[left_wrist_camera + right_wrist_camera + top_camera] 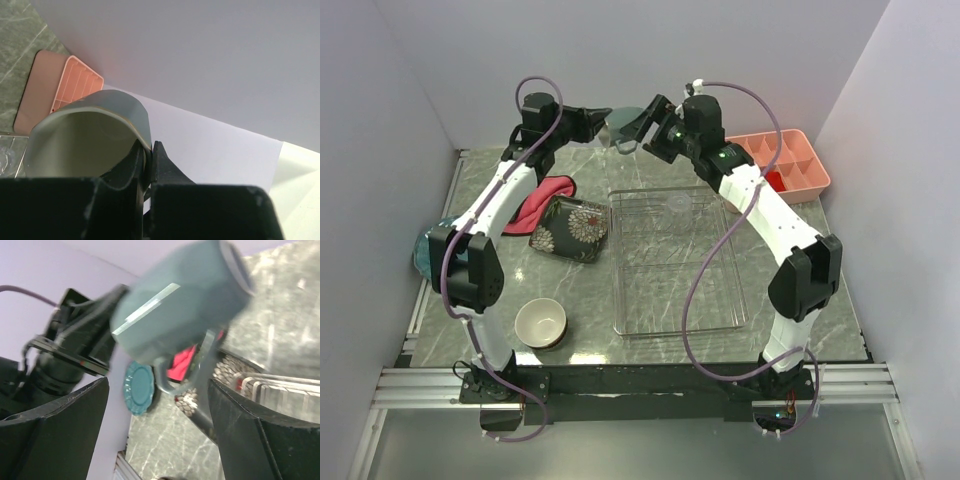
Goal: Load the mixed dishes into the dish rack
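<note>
A grey-blue mug [619,128] hangs in the air at the back of the table, with my left gripper [601,122] shut on its rim [142,145]. My right gripper [638,128] is open just to its right. In the right wrist view the blurred mug [185,305] and its handle [175,377] sit ahead of the wide-apart jaws of that gripper [157,390], not touching them. The silver wire dish rack [675,262] lies at the middle. A square flowered plate [570,228], a cream-lined bowl [540,322] and a blue plate [424,250] rest on the left.
A red-pink cloth [546,196] lies behind the square plate. A pink compartment tray [790,165] at the back right holds something red [773,180]. White walls close in the back and both sides. My left arm partly hides the blue plate.
</note>
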Available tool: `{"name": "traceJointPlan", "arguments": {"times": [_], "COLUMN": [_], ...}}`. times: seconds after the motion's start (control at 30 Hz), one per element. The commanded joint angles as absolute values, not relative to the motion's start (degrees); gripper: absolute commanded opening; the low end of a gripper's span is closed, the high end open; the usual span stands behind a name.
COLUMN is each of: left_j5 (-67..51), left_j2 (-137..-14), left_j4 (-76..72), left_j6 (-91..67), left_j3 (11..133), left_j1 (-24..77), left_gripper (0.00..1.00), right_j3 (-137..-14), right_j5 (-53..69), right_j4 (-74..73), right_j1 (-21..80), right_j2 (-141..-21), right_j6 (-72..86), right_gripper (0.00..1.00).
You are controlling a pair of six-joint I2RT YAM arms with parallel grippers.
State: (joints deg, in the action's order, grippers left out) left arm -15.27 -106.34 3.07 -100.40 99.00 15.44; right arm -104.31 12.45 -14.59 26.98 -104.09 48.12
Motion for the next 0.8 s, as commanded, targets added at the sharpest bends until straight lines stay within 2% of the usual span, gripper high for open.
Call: {"name": "traceJointPlan", "arguments": {"times": [0.0,0.47,0.63,0.77], "left_j5": [-15.6,-15.4,-15.8,-16.1], "left_j2": [-100.8,-99.4,-98.3,-98.1], "left_j4": [-3.4,-0.2,-0.2,-0.2], "left_j6": [-103.8,-105.8,-106.4,-106.5], "left_j3": [102.5,103.8,102.7,102.2], "left_j1": [15.1,15.7,16.1,16.4], "left_gripper": [0.01,0.01,0.01,0.01], "right_j3": [-102.0,-105.0,-105.9,-106.7], "right_j5": [10.2,13.9,17.5,19.7], "right_j4": [-15.3,-12.7,-9.2,-7.0], "right_j1": [26.3,26.3,26.5,26.5], "right_j2": [-100.0,-105.3,-106.2,-106.3], "right_j6": [47.5,49.8,49.6,48.2], "right_gripper": [0.87,0.8,0.66,0.51]}}
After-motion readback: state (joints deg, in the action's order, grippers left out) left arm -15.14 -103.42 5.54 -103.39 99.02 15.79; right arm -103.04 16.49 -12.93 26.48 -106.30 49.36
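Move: The mug, already pinched at its rim by the left hand, has its middle about 4 cm left of the right hand, 3 cm ahead and roughly level with it. From the left hand it sits some 5 cm to the right, 1 cm ahead and 3 cm below. Under the right hand, the dish rack's middle lies about 16 cm back, 9 cm right and 29 cm down; the glass stands 9 cm right, 1 cm back, 29 cm down. The mug stays pinched in the left hand, which holds nearly still, then lifts it about 2 cm while easing back. Beside its handle, the right hand dips some 3 cm, first edging right, then coming back left with a slight rise, and its open fingers narrow by about a third; whether they touch the handle can't be seen. ##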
